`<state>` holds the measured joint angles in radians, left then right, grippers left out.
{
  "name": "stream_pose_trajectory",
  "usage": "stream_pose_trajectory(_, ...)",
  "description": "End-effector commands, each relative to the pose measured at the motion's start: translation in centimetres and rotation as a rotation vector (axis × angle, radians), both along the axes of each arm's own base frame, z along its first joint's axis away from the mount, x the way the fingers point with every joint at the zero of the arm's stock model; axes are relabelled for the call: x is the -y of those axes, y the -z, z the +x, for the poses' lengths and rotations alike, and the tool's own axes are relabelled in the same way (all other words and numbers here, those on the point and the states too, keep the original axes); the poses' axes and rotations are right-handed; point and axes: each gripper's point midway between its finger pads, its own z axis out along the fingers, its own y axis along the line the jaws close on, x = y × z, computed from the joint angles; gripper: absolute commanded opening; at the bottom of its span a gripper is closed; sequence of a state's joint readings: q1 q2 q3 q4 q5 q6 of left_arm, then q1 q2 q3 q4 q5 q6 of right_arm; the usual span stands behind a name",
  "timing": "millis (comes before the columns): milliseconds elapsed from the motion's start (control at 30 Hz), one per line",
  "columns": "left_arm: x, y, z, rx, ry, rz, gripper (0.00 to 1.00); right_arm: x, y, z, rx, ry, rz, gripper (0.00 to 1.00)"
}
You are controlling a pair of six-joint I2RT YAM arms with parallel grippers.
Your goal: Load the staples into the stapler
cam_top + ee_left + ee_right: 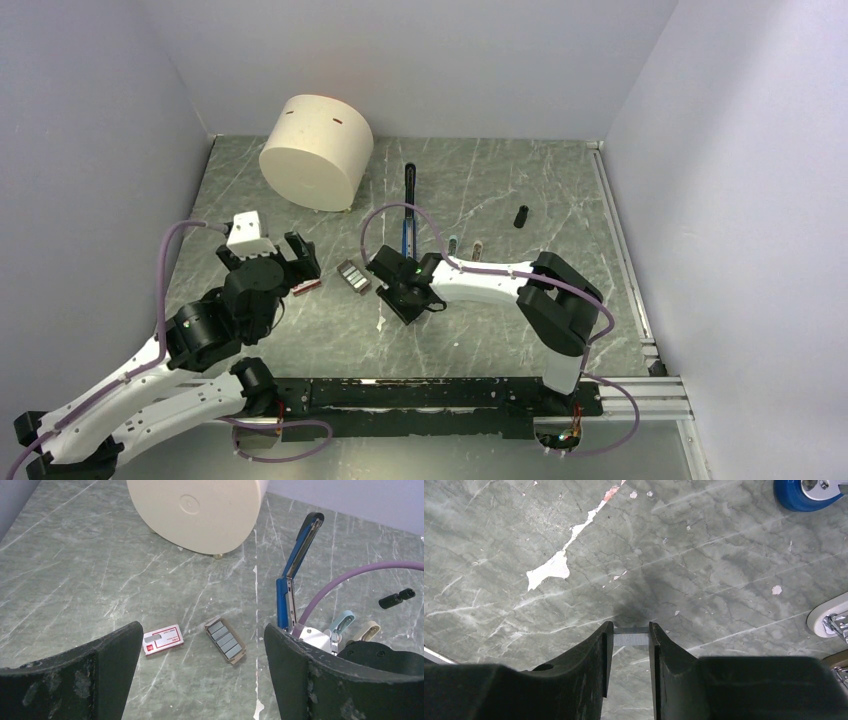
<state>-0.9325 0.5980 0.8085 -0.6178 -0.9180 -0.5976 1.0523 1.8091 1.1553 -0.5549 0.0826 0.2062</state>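
The blue stapler lies hinged open on the table behind my right arm, its black arm raised off the blue base. A cardboard tray of staples rests left of it, with the red-and-white box beside that. My left gripper hovers open above them, holding nothing. My right gripper is shut on a short silver strip of staples, pinched between its fingertips just over the table. The stapler's blue end shows at the top right of the right wrist view.
A large cream cylinder stands at the back left. A small black cylinder, a pale-blue capsule piece and a beige oval piece lie right of the stapler. A rail runs along the table's right edge.
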Motion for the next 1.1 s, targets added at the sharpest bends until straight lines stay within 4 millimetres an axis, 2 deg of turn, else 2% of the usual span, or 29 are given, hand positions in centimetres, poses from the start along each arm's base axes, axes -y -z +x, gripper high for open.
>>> stream_pose_trajectory(0,0.6,-1.1,0.1,0.021,0.025,-0.019,0.95,0.4,0.4,-0.3,-0.002,-0.012,-0.027,0.34)
stream_pose_trajectory(267,0.6,-1.0,0.1,0.019,0.027,-0.017,0.96,0.4,1.1,-0.4,-0.002,-0.033,-0.055,0.34)
stream_pose_trajectory(367,0.6,-1.0,0.1,0.018,0.023,-0.015,0.96,0.3,1.0,-0.3,0.003,-0.027,-0.062,0.39)
stream_pose_trajectory(533,0.6,-0.9,0.2,0.016,0.026,-0.011,0.96,-0.2,-0.3,0.1,0.027,0.016,-0.019,0.52)
stream_pose_trajectory(800,0.8,-0.8,0.3,0.015,0.027,-0.006,0.95,-0.6,-2.5,1.9,0.136,0.238,0.107,0.57)
stream_pose_trajectory(933,0.6,-0.9,0.2,0.015,0.02,-0.008,0.95,0.3,-2.7,3.0,0.193,0.36,0.098,0.57)
stream_pose_trajectory(1067,0.5,-1.0,0.2,0.022,0.017,-0.016,0.95,0.8,-1.8,3.0,0.191,0.406,0.067,0.56)
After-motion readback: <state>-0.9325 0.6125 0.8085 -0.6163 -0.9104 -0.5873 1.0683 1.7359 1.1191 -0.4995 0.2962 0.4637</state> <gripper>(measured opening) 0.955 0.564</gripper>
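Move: The staple strip is already between the right hand's fingertips, about 1 cm below the hand point, at the table. From this hand the tray of staple strips is about 9 cm ahead and 11 cm left; the opened blue stapler's middle is some 20 cm ahead and 2 cm right, with a white paint patch 4 cm left and 1 cm back. From the left hand the strip is roughly 22 cm right, 3 cm back and 25 cm below. The right hand dips slightly, opens off the staple strip, then rises and advances about 3 cm, turning clockwise. ##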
